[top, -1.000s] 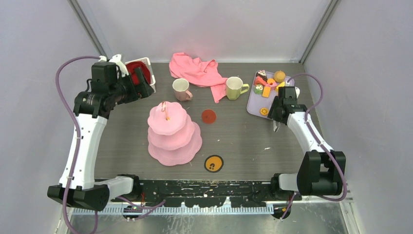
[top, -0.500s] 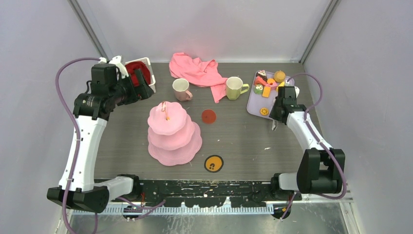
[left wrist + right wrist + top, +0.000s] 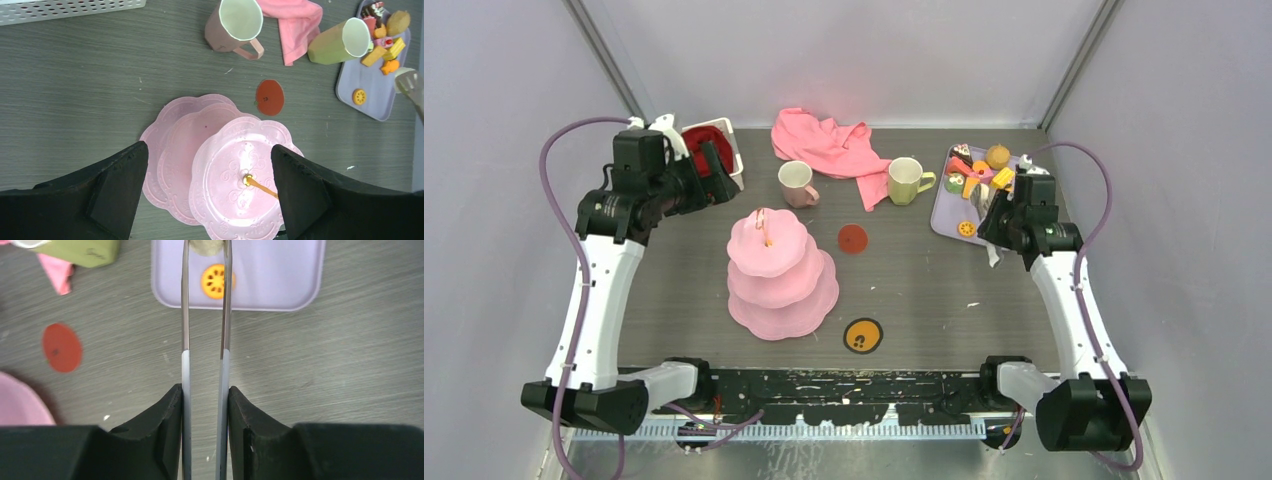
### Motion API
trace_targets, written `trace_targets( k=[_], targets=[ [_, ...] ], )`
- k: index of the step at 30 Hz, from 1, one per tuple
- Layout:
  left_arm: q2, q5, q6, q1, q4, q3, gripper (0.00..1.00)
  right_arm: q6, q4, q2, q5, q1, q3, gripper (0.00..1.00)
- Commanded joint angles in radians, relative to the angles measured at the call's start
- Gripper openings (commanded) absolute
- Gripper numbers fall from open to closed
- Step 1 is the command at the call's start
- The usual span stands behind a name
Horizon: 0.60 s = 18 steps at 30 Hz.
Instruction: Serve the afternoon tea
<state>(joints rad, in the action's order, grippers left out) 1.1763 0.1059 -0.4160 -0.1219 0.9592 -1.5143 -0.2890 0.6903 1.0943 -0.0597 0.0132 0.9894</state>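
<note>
The pink three-tier cake stand (image 3: 782,265) stands left of centre, its tiers bare; in the left wrist view the cake stand (image 3: 240,170) lies below my open left gripper (image 3: 207,147). From above, the left gripper (image 3: 714,170) hangs high by the basket. A pale pink mug (image 3: 796,184) and a yellow-green mug (image 3: 906,181) stand behind. Toy pastries and fruits (image 3: 974,170) lie on a lilac tray (image 3: 949,215). My right gripper (image 3: 992,228) (image 3: 205,390) is shut on metal tongs (image 3: 184,315), which pinch a tan piece (image 3: 206,245) above an orange slice (image 3: 216,281).
A pink cloth (image 3: 824,145) lies at the back beside the mugs. A white basket with red cloth (image 3: 714,145) sits at the back left. A red disc (image 3: 853,238) and an orange-and-black disc (image 3: 863,335) lie flat on the grey table.
The right arm has lifted at the tray, carrying the tongs over its near part. The left arm, stand and mugs have not moved.
</note>
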Motion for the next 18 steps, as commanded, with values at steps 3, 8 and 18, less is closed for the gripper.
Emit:
trace_targets(
  k=[3,8,18],
  targets=[
    [0.044,-0.101,0.06,0.01,0.017,-0.089,0.93,0.047,0.099,-0.072,0.247,-0.066,0.156,0.17],
    [0.065,-0.11,0.025,0.015,0.01,-0.1,0.93,0.044,0.193,-0.086,0.304,-0.281,0.23,0.16],
    [0.06,-0.079,0.0,0.085,-0.003,-0.075,0.93,0.071,0.198,-0.134,0.437,-0.595,0.203,0.16]
  ],
)
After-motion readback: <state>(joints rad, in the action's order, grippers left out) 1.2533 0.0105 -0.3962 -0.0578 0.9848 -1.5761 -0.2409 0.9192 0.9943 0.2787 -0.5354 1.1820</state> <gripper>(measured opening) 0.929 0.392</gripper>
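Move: The cream-coloured cake is already pinched in the right hand's tongs, lifted off the tray. The pink tiered stand it is bound for lies some 51 cm to the right hand's left and 7 cm back, its middle about 6 cm lower. The red disc is about 33 cm left and 8 ahead, the green mug 19 left and 20 ahead, both well below. From the left hand the stand is roughly 13 cm right, 8 back and 22 down. The cream cake, kept pinched at the tongs' tips, is swept through the air towards the tiered stand: the right hand goes some 18 cm left and 10 cm back, climbing about 7 cm mainly early on, while swinging the tongs roughly 45 degrees counter-clockwise, its grip on the handles unchanged. The open, empty left hand edges about 4 cm left and slightly forward, away from the stand. ##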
